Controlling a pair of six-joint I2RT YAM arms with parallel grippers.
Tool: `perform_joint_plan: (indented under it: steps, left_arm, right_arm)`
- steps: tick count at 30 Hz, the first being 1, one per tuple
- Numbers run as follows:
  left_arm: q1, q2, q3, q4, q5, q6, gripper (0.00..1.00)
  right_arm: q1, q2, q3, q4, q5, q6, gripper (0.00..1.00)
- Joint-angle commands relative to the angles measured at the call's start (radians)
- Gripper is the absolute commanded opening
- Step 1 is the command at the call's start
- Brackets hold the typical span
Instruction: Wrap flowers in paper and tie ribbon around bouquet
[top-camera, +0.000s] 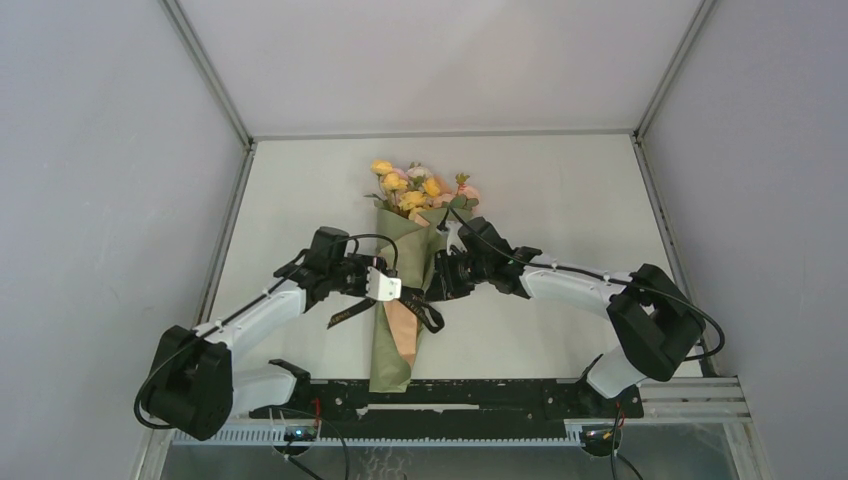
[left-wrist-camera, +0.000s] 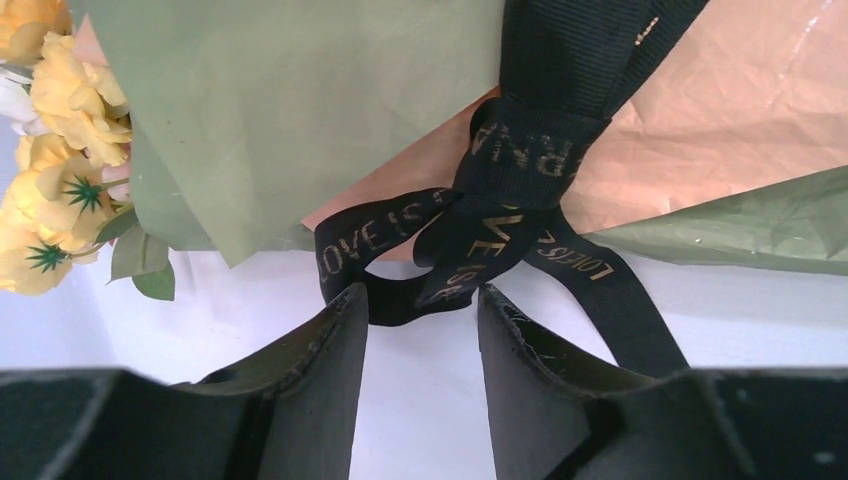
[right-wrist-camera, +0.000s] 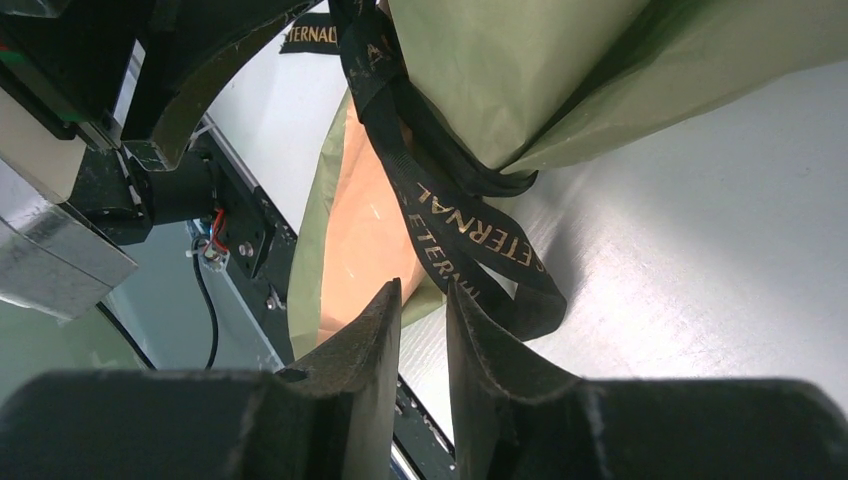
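The bouquet lies lengthwise mid-table, its yellow and pink flowers (top-camera: 415, 190) at the far end. Olive paper (top-camera: 392, 345) wraps it in a cone, and peach lining (top-camera: 403, 322) shows near the foot. A black ribbon (top-camera: 428, 315) with gold lettering is looped round the cone's waist, one tail (top-camera: 345, 315) trailing left. My left gripper (top-camera: 406, 292) is at the cone's left side, open; the ribbon knot (left-wrist-camera: 500, 230) lies just beyond its fingertips (left-wrist-camera: 350, 300), a ribbon loop showing between them. My right gripper (top-camera: 438, 284) is on the right side, jaws a narrow gap apart and empty, a ribbon loop (right-wrist-camera: 500, 260) beside one finger (right-wrist-camera: 465, 310).
A black rail (top-camera: 450, 395) runs along the near table edge just below the bouquet's foot, with wiring (right-wrist-camera: 215, 240) on it. Grey enclosure walls (top-camera: 100, 200) stand left, right and behind. White tabletop (top-camera: 560, 200) spreads on both sides of the bouquet.
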Motion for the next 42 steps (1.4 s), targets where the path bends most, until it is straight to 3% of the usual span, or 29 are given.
perform_joint_plan:
  steps: [1,5,13,24,28,33,39,42]
  left_arm:
    - [0.003,0.012,0.020,0.029,0.046,-0.025,0.49]
    - [-0.004,0.016,0.012,-0.019,0.072,0.005,0.39]
    - [-0.010,-0.032,0.036,-0.199,0.070,0.067,0.01]
    - [-0.009,-0.084,0.060,-0.409,0.005,0.110,0.00]
    - [-0.007,-0.098,0.070,-0.520,-0.030,0.139,0.00]
    - [-0.011,-0.089,0.082,-0.749,-0.052,0.285,0.00]
    - [-0.041,-0.103,0.039,-0.754,-0.064,0.293,0.00]
    - [-0.065,-0.101,0.026,-0.741,-0.052,0.278,0.00]
  right_arm:
    - [0.005,0.004,0.038,0.020,-0.004,-0.017,0.31]
    - [0.009,0.001,0.038,0.009,-0.001,-0.020,0.31]
    - [0.009,0.027,0.038,0.064,-0.040,-0.005,0.30]
    - [0.019,0.082,0.085,0.098,-0.068,0.000,0.35]
    - [0.014,0.063,0.085,0.062,-0.036,-0.020,0.48]
    - [-0.009,0.029,0.055,0.026,0.002,-0.039,0.57]
    - [-0.055,0.047,-0.001,0.067,-0.003,-0.006,0.72]
    - [-0.060,0.068,-0.001,0.095,-0.017,-0.004,0.74]
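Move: The left fingers straddle the ribbon's left loop, its middle about 2 cm to their right and 2 cm below. From that hand the knot is some 4 cm back, 6 cm right; the loose tail about 7 cm back, 1 cm left; the flowers roughly 16 cm ahead, 8 cm right. The right loop hangs about 2 cm back, 2 cm left and 4 cm below the right hand, the knot 6 cm to its left, 1 cm back. Left fingers pinch the ribbon's left loop and pull some 11 cm back and leftward; the right hand opens wider. ##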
